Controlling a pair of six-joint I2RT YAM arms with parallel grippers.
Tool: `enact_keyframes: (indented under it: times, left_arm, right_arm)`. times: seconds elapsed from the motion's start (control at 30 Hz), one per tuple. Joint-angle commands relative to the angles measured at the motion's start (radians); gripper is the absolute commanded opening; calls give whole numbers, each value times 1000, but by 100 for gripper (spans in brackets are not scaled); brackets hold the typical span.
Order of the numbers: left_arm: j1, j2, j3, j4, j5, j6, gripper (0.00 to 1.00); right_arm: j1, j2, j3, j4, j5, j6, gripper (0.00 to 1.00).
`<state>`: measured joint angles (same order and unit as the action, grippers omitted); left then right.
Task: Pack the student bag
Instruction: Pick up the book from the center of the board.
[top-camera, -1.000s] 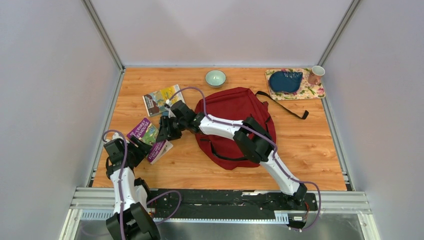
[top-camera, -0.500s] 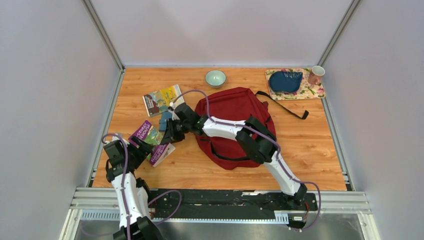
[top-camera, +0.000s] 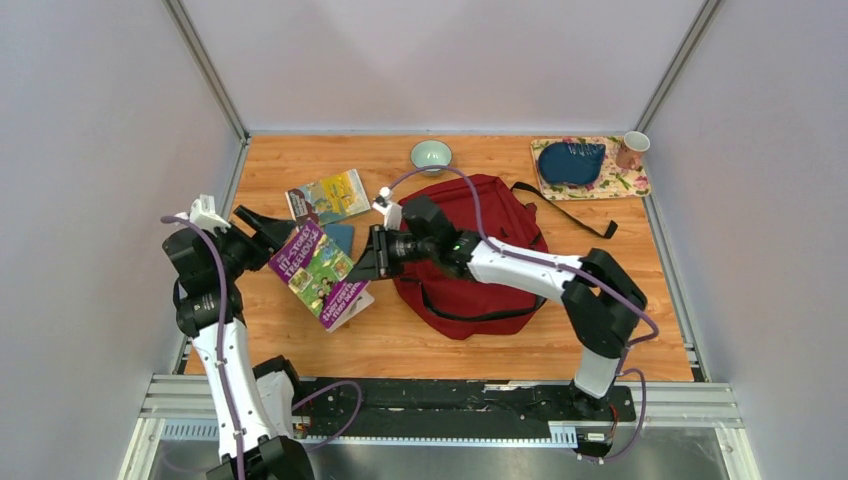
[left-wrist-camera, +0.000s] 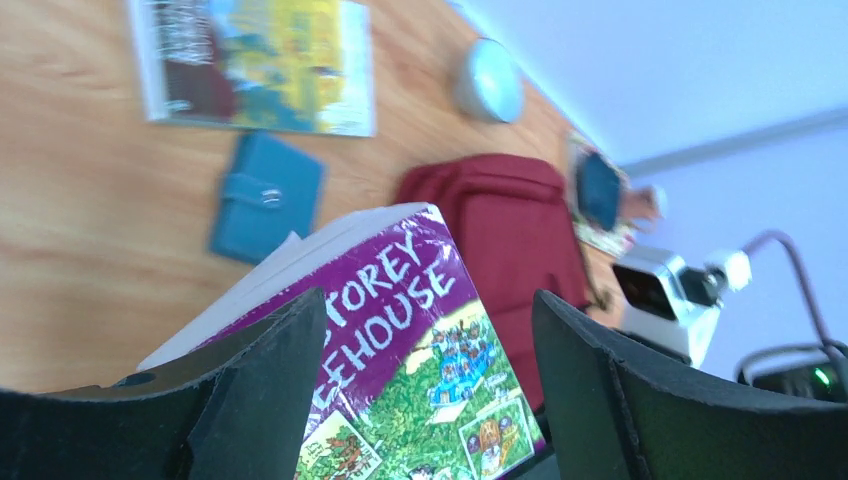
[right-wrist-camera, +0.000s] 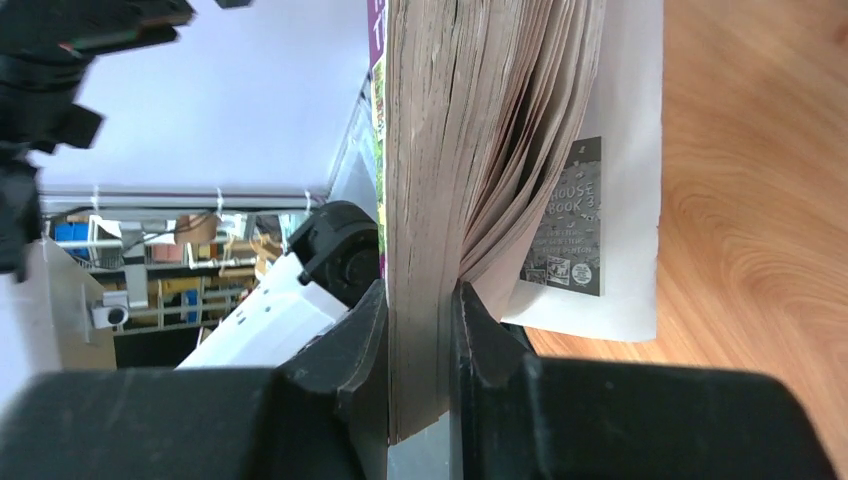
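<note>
The dark red student bag (top-camera: 470, 215) lies flat mid-table; the left wrist view shows it too (left-wrist-camera: 500, 210). A purple book (top-camera: 318, 272) hangs tilted just left of it, off the table. My right gripper (top-camera: 366, 264) is shut on that book's page edge (right-wrist-camera: 420, 330), and its back cover (right-wrist-camera: 625, 200) fans loose. The left gripper (top-camera: 256, 226) stands open by the book's upper left edge. In the left wrist view its fingers (left-wrist-camera: 270, 390) flank the cover (left-wrist-camera: 420, 340) without pressing it.
A second picture book (top-camera: 328, 197) and a small blue wallet (top-camera: 340, 236) lie left of the bag. A pale bowl (top-camera: 431, 155) sits at the back. On the floral mat (top-camera: 630, 184) at the back right are a dark blue pouch (top-camera: 570, 162) and a mug (top-camera: 632, 148).
The right gripper has closed on the purple book and raised it off the table. The left arm has lifted and swung back to the left, its jaws wider. The right elbow moved right.
</note>
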<state>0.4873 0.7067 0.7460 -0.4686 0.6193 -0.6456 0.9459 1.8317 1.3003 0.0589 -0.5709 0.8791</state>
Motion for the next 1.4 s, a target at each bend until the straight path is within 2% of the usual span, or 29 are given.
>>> enact_keyframes:
  times: [0.0,0.1,0.2,0.37,0.5,0.67,0.8,0.97,1.17,1.27,1.37]
  left_arm:
    - [-49,13,-25,268,291,-96,82]
    - [-65,11,-74,422,375,-176,82]
    - [-101,-3,-102,462,379,-180,82]
    - [-217,-3,-114,403,290,-114,83]
    - [-372,0,-187,436,202,-121,83]
    - [-483,34,-231,522,139,-153,83]
    - [-584,66,-256,620,114,-189,83]
    - [-679,99,-341,945,96,-342,83]
    - [-747,169,-359,1138,80,-393,84]
    - [-750,183,-355,1196,76,-419,84]
    - [-748,185,-330,1165,80,-388,83]
  right_arm:
    - [-56,-188,-117,194,31,49,0]
    - [-88,-280,-226,211,81,64,0]
    - [-124,-369,-321,237,115,83,0]
    - [-156,-500,-438,257,181,110,0]
    - [-165,-619,-504,254,226,123,0]
    - [-171,-716,-544,225,264,116,0]
    - [-170,-756,-559,232,267,121,0]
    - [-173,-764,-565,285,200,141,0]
    - [-173,-762,-567,326,117,158,0]
    - [-173,-766,-582,334,97,158,0]
    - [-174,-764,-596,352,80,156,0]
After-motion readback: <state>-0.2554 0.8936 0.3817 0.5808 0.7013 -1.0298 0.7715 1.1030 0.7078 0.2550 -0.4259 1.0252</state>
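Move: Pinched in the right hand, the purple book has its middle about 7 cm left of that hand and 1 cm nearer; the red bag lies some 27 cm to that hand's right, 10 cm ahead and 14 cm below. From the empty left hand, the purple book's middle is about 7 cm right, 5 cm back and 6 cm down, with the blue wallet 7 cm right, 8 ahead and the yellow book 5 cm right, 18 ahead, both 23 cm below. Carrying the purple book right towards the bag, the right hand keeps its pinch on the page edge, travels about 15 cm, then climbs some 8 cm while turning clockwise. The left hand follows with fingers wide open, sweeping about 20 cm right and swinging roughly 45 degrees clockwise, rising slightly, dipping and rising again to bring the open fingers around the spine side. ##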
